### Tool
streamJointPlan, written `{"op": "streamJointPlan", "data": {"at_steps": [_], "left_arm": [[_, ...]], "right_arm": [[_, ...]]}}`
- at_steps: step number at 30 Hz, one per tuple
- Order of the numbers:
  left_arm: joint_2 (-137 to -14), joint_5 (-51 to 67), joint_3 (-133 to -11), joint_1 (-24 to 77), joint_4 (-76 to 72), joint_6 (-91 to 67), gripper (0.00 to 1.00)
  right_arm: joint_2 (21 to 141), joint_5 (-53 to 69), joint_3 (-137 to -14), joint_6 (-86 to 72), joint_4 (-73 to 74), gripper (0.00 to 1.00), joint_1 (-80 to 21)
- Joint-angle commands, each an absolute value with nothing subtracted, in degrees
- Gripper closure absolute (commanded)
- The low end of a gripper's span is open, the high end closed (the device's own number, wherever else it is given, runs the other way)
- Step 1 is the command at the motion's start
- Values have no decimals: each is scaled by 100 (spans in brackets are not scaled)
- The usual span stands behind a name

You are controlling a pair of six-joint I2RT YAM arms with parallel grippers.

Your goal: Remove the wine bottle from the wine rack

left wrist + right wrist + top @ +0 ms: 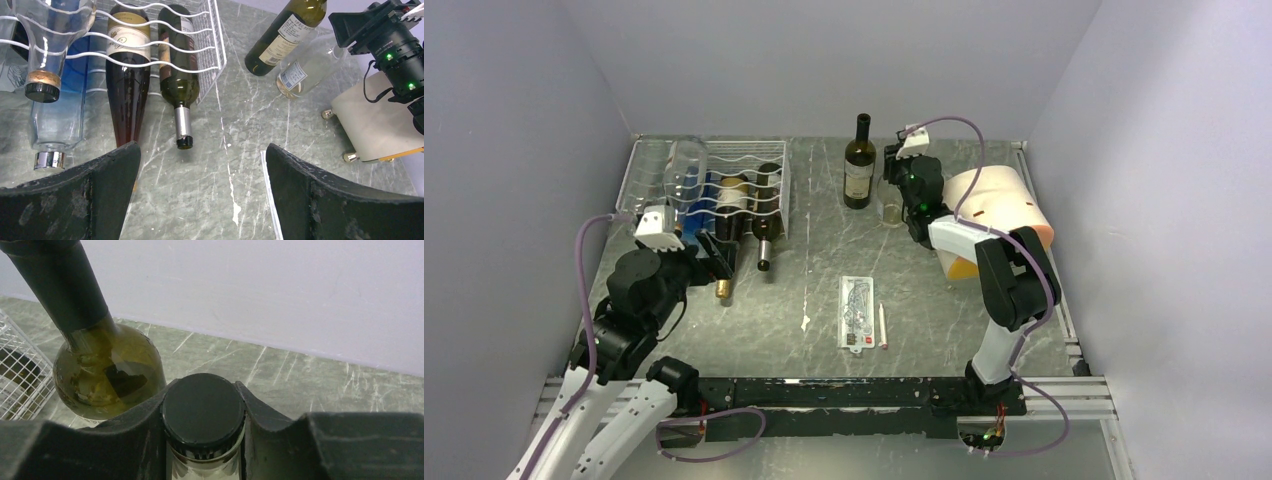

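Observation:
The white wire wine rack [769,205] stands at the back left. A clear bottle [50,40], a blue one [60,115], a brown wine bottle [127,90] and a dark green wine bottle [179,75] lie in it with their necks toward me. My left gripper [202,167] hangs open over bare table just in front of those necks, holding nothing. Right of the rack, a green wine bottle [859,160] and a small clear bottle [890,208] stand upright. My right gripper [203,415] is shut on the clear bottle's black cap [203,407].
A beige bread box with small feet [1004,205] lies under the right arm at the back right. A white packet [857,312] and a thin white stick [882,325] lie mid-table. Walls close in the back and both sides.

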State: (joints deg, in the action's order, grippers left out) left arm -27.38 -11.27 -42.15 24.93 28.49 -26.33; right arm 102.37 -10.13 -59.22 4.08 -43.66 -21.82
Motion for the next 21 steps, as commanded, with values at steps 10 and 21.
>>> {"op": "streamJointPlan", "data": {"at_steps": [10,21], "left_arm": [[-2859,-1047,-4185,2514,2628,-2567,1],[-3606,-1826,-5017,2514,3040,-2164,2]], "right_arm": [[9375,-1197,-6045,315,-4750,1,-2183],[7456,-589,-6296,227,-1769,0,-2858]]}}
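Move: Held between the right gripper's fingers is the neck of the clear bottle, whose middle is about 10 cm straight below. The dark green bottle stands close by, about 8 cm left, 3 cm farther out and centred some 8 cm below the right hand. The peach barrel is roughly 21 cm right of that hand, 5 cm back and 12 cm below. From the left gripper, the clear bottle lies about 28 cm ahead, 34 cm right and 15 cm lower. Let go of the clear bottle's neck: open the right fingers all the way and lift the gripper straight up off the cap, tipping the fingertips up about 10 degrees. Keep climbing, some 15 cm in all, gathering speed and then drawing back towards the base by about 7 cm, clear of both bottles. ##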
